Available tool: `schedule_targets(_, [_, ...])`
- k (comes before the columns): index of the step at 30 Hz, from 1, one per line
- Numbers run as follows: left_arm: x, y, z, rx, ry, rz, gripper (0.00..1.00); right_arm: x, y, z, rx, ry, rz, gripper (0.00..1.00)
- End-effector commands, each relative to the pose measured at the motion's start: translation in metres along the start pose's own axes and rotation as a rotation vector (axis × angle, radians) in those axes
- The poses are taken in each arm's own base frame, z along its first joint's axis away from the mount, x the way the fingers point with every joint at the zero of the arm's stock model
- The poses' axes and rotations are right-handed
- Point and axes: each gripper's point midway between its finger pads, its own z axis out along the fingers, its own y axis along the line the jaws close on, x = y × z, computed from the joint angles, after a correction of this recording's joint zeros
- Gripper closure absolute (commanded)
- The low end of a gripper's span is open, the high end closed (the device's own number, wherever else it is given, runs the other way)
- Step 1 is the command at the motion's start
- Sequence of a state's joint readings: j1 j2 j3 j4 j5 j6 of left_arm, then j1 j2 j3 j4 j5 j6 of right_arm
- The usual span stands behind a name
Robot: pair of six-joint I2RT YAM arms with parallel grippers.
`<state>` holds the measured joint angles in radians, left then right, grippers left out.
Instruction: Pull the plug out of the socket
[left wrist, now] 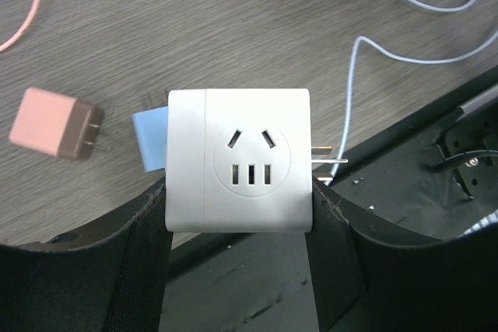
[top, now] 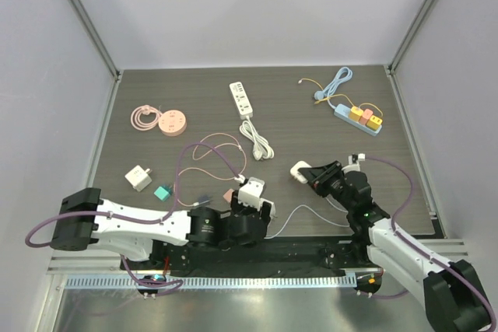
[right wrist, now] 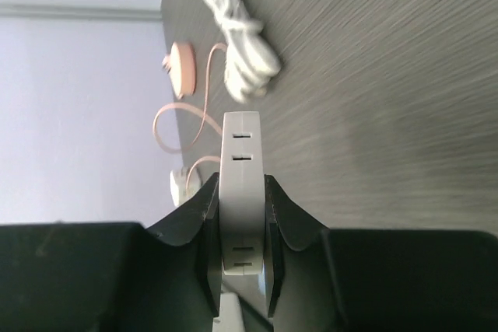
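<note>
A white cube socket [left wrist: 249, 157], its outlet face turned to the camera and metal prongs sticking out on its right side, is clamped between the black fingers of my left gripper [left wrist: 239, 196]. From above it sits at the front centre [top: 250, 189]. My right gripper [right wrist: 240, 183] is shut on a slim white plug [right wrist: 241, 141] with slots along its narrow edge. In the top view the plug [top: 299, 170] is held right of the socket with a gap between them, and the right gripper [top: 311, 174] is just right of it.
A pink charger [left wrist: 54, 124] and a blue block [left wrist: 148, 139] lie on the table beside the socket. A white power strip [top: 243, 99], a pink round socket [top: 173, 122], a white adapter [top: 139, 177], a green cube [top: 163, 192] and a blue strip with coloured plugs [top: 359, 118] lie farther off.
</note>
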<state>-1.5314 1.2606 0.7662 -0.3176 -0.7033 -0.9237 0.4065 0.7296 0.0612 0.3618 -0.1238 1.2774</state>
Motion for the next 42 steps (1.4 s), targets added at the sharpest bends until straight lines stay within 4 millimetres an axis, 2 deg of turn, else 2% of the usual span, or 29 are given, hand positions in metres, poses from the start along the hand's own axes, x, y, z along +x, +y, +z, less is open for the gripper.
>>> schedule_targets(1, [-0.023, 0.014, -0.007, -0.061, -0.101, -0.056, 1.0, -0.019, 0.006, 0.004, -0.001, -0.029, -0.043, 0.99])
schedule_targets(2, [-0.026, 0.015, -0.009, -0.062, -0.109, -0.054, 1.0, -0.018, 0.003, 0.005, 0.026, -0.009, -0.077, 0.99])
schedule_targets(3, [-0.034, 0.017, -0.015, -0.056, -0.127, -0.057, 1.0, -0.014, -0.011, 0.006, 0.089, 0.018, -0.1, 0.99])
schedule_targets(4, [-0.036, 0.021, -0.017, -0.069, -0.132, -0.047, 1.0, -0.012, -0.01, 0.007, 0.086, 0.037, -0.136, 0.99])
schedule_targets(10, [-0.073, 0.034, -0.029, -0.046, -0.149, -0.071, 1.0, 0.028, -0.039, 0.005, 0.121, 0.256, -0.28, 0.98])
schedule_targets(11, [-0.082, 0.04, -0.026, -0.055, -0.157, -0.095, 1.0, 0.034, -0.039, 0.005, 0.11, 0.277, -0.293, 0.96])
schedule_targets(12, [-0.085, 0.036, -0.024, -0.019, -0.138, -0.104, 1.0, 0.049, -0.038, 0.003, 0.096, 0.322, -0.325, 0.95])
schedule_targets(13, [-0.092, 0.036, -0.023, -0.008, -0.14, -0.108, 1.0, 0.055, -0.036, 0.004, 0.085, 0.333, -0.339, 0.94])
schedule_targets(14, [-0.102, 0.048, -0.017, -0.035, -0.145, -0.117, 1.0, 0.064, -0.036, 0.003, 0.085, 0.355, -0.36, 0.93])
schedule_targets(15, [-0.108, 0.05, -0.013, -0.035, -0.144, -0.124, 1.0, 0.079, -0.034, 0.001, 0.072, 0.393, -0.388, 0.92])
schedule_targets(19, [-0.136, 0.053, 0.008, -0.019, -0.125, -0.122, 1.0, 0.092, -0.033, 0.004, 0.068, 0.408, -0.437, 0.81])
schedule_targets(20, [-0.146, 0.057, 0.02, -0.039, -0.118, -0.123, 1.0, 0.092, -0.034, 0.005, 0.074, 0.411, -0.444, 0.69])
schedule_targets(22, [-0.156, 0.052, 0.034, -0.016, -0.089, -0.109, 1.0, 0.092, -0.038, 0.006, 0.096, 0.417, -0.47, 0.54])
schedule_targets(23, [-0.151, 0.06, 0.054, -0.05, -0.048, -0.105, 1.0, 0.091, -0.039, 0.007, 0.105, 0.414, -0.48, 0.45])
schedule_targets(24, [-0.172, 0.053, 0.057, -0.027, -0.069, -0.096, 1.0, 0.09, -0.043, 0.006, 0.128, 0.417, -0.486, 0.41])
schedule_targets(25, [-0.176, 0.052, 0.066, -0.023, -0.063, -0.089, 1.0, 0.089, -0.04, 0.007, 0.126, 0.412, -0.507, 0.39])
schedule_targets(26, [-0.184, 0.056, 0.077, -0.041, -0.063, -0.087, 1.0, 0.085, -0.04, 0.008, 0.141, 0.395, -0.517, 0.32])
schedule_targets(27, [-0.195, 0.053, 0.092, -0.048, -0.058, -0.082, 1.0, 0.083, -0.046, 0.006, 0.179, 0.397, -0.524, 0.31])
schedule_targets(28, [-0.199, 0.058, 0.102, -0.07, -0.044, -0.062, 1.0, 0.078, -0.039, 0.007, 0.177, 0.377, -0.53, 0.19])
schedule_targets(30, [-0.215, 0.058, 0.128, -0.11, -0.047, -0.038, 1.0, 0.069, -0.043, 0.004, 0.23, 0.34, -0.546, 0.16])
schedule_targets(31, [-0.217, 0.061, 0.137, -0.131, -0.04, -0.01, 1.0, 0.063, -0.034, 0.004, 0.217, 0.309, -0.548, 0.15])
schedule_targets(32, [-0.224, 0.069, 0.156, -0.168, -0.044, -0.004, 1.0, 0.055, -0.031, 0.002, 0.233, 0.271, -0.552, 0.01])
schedule_targets(33, [-0.213, 0.074, 0.168, -0.192, -0.017, 0.006, 1.0, 0.052, -0.04, -0.001, 0.277, 0.265, -0.558, 0.0])
schedule_targets(34, [-0.227, 0.071, 0.174, -0.193, -0.043, -0.006, 1.0, 0.043, -0.03, -0.001, 0.272, 0.223, -0.562, 0.0])
schedule_targets(36, [-0.229, 0.081, 0.196, -0.208, -0.029, -0.03, 1.0, 0.03, -0.034, -0.008, 0.338, 0.178, -0.572, 0.0])
schedule_targets(37, [-0.229, 0.088, 0.216, -0.222, -0.022, -0.044, 1.0, 0.025, -0.027, -0.01, 0.336, 0.152, -0.575, 0.0])
schedule_targets(39, [-0.232, 0.093, 0.237, -0.232, -0.029, -0.024, 1.0, 0.018, -0.021, -0.016, 0.332, 0.123, -0.578, 0.0])
schedule_targets(40, [-0.228, 0.095, 0.258, -0.245, -0.021, -0.004, 1.0, 0.017, -0.018, -0.017, 0.325, 0.118, -0.58, 0.0])
schedule_targets(42, [-0.218, 0.102, 0.275, -0.276, 0.031, 0.058, 1.0, 0.014, -0.018, -0.023, 0.346, 0.113, -0.583, 0.0])
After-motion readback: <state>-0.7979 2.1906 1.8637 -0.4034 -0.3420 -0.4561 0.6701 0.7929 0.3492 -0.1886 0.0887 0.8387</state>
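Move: The left hand, already holding the white socket cube, takes it to bare table some 36 cm ahead, 8 cm right and 8 cm below; the white power strip lies about 9 cm beyond that spot and 16 cm left of it, its cable bundle 6 cm nearer and 9 cm left. The right hand holds the small white plug, bound for bare table about 7 cm back, 6 cm left and 7 cm below; from that spot the light-blue plug is 12 cm left and 3 cm nearer, the pink cube 19 cm left and 2 cm farther. The left hand keeps its grip on the socket cube and lifts it about 6 cm, veering briefly left, then sweeps it some 34 cm forward and rightward past the cable bundle, sinking at the end. Meanwhile the right hand lowers the white plug back and left onto bare table, turning some 30 degrees counter-clockwise, opens wide to let go, then rises and draws off forward and right. ##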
